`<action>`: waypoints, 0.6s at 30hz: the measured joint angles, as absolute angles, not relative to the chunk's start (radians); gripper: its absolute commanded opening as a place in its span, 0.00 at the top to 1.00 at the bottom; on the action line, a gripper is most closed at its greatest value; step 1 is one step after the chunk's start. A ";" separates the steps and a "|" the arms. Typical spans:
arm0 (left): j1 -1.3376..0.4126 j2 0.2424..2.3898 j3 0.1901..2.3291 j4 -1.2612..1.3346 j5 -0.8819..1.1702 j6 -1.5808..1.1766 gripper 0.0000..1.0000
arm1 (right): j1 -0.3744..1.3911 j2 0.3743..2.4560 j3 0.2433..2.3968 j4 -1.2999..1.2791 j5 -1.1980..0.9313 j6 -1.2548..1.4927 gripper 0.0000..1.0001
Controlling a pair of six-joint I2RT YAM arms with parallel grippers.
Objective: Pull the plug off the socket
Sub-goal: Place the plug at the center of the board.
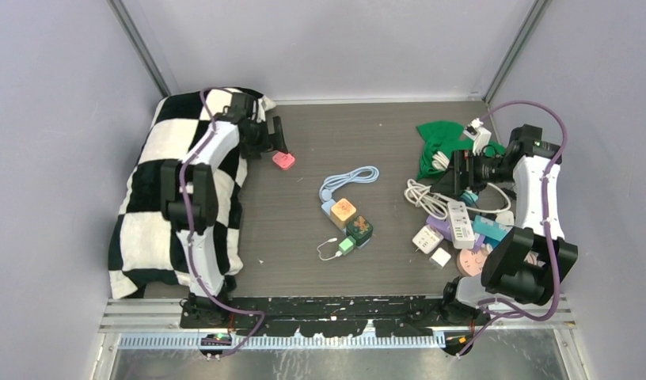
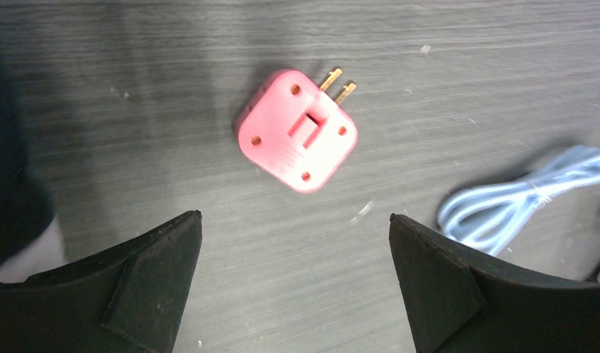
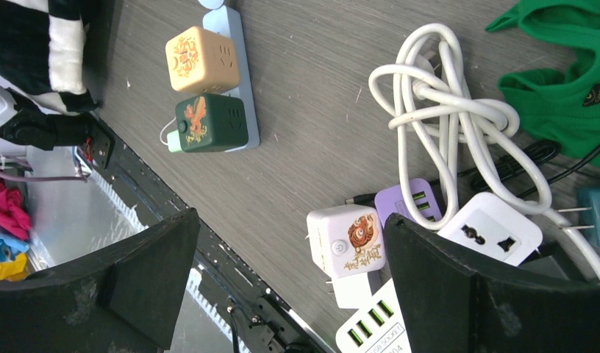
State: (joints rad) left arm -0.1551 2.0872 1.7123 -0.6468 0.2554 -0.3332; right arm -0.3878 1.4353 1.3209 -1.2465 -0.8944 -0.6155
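A pink plug lies loose on the dark table, its two brass prongs pointing away from me. My left gripper hovers just short of it, open, nothing between its fingers. Mid-table lies the light-blue socket strip, with an orange cube plug and a dark green cube plug seated in it. The strip's blue cable is coiled behind it. My right gripper is open above the right-hand pile, holding nothing.
A black-and-white checkered cloth covers the left side under the left arm. A green cloth, a coiled white cable, white and purple power strips and a white cube adapter crowd the right side.
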 measured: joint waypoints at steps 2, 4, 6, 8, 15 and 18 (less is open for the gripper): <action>-0.155 1.993 1.657 -0.639 0.253 -0.333 0.00 | -0.378 1.414 1.290 -1.216 -0.888 -0.595 0.00; -0.155 1.863 1.563 -0.618 0.259 -0.332 0.00 | -0.371 1.386 1.266 -1.201 -0.881 -0.569 0.00; -0.159 1.722 1.455 -0.585 0.272 -0.327 0.00 | -0.368 1.344 1.248 -1.180 -0.877 -0.543 0.00; -0.168 1.579 1.294 -0.531 0.281 -0.323 0.00 | -0.364 1.290 1.220 -1.147 -0.872 -0.512 0.00; -0.268 1.003 0.898 -0.446 0.305 -0.362 0.00 | -0.336 1.194 1.195 -1.121 -0.866 -0.447 0.00; -0.281 0.785 0.747 -0.371 0.293 -0.476 0.04 | -0.328 1.181 1.185 -1.110 -0.869 -0.433 0.00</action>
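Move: The pink plug lies free on the table just below the left hand's open fingers, about 2 cm ahead, 2 cm to the right and 5 cm down. From that hand, the blue cable coil is some 17 cm right and 3 cm nearer; the orange plug is about 15 cm right and 11 cm back, with the dark green plug 19 cm right and 16 cm back. From the idle right hand, the pink plug is roughly 22 cm ahead, 37 cm left and 17 cm below. Already wide open and clear of the pink plug, the left hand first rises steeply, then sweeps fast back towards its base, ending about 22 cm back and 14 cm higher, while the wrist tilts some 30 degrees so the fingers swing up from pointing down to pointing more forward. The right hand, empty and open above the white cable and socket pile, drifts only a few centimetres left, back and up, and neither hand grips anything. ##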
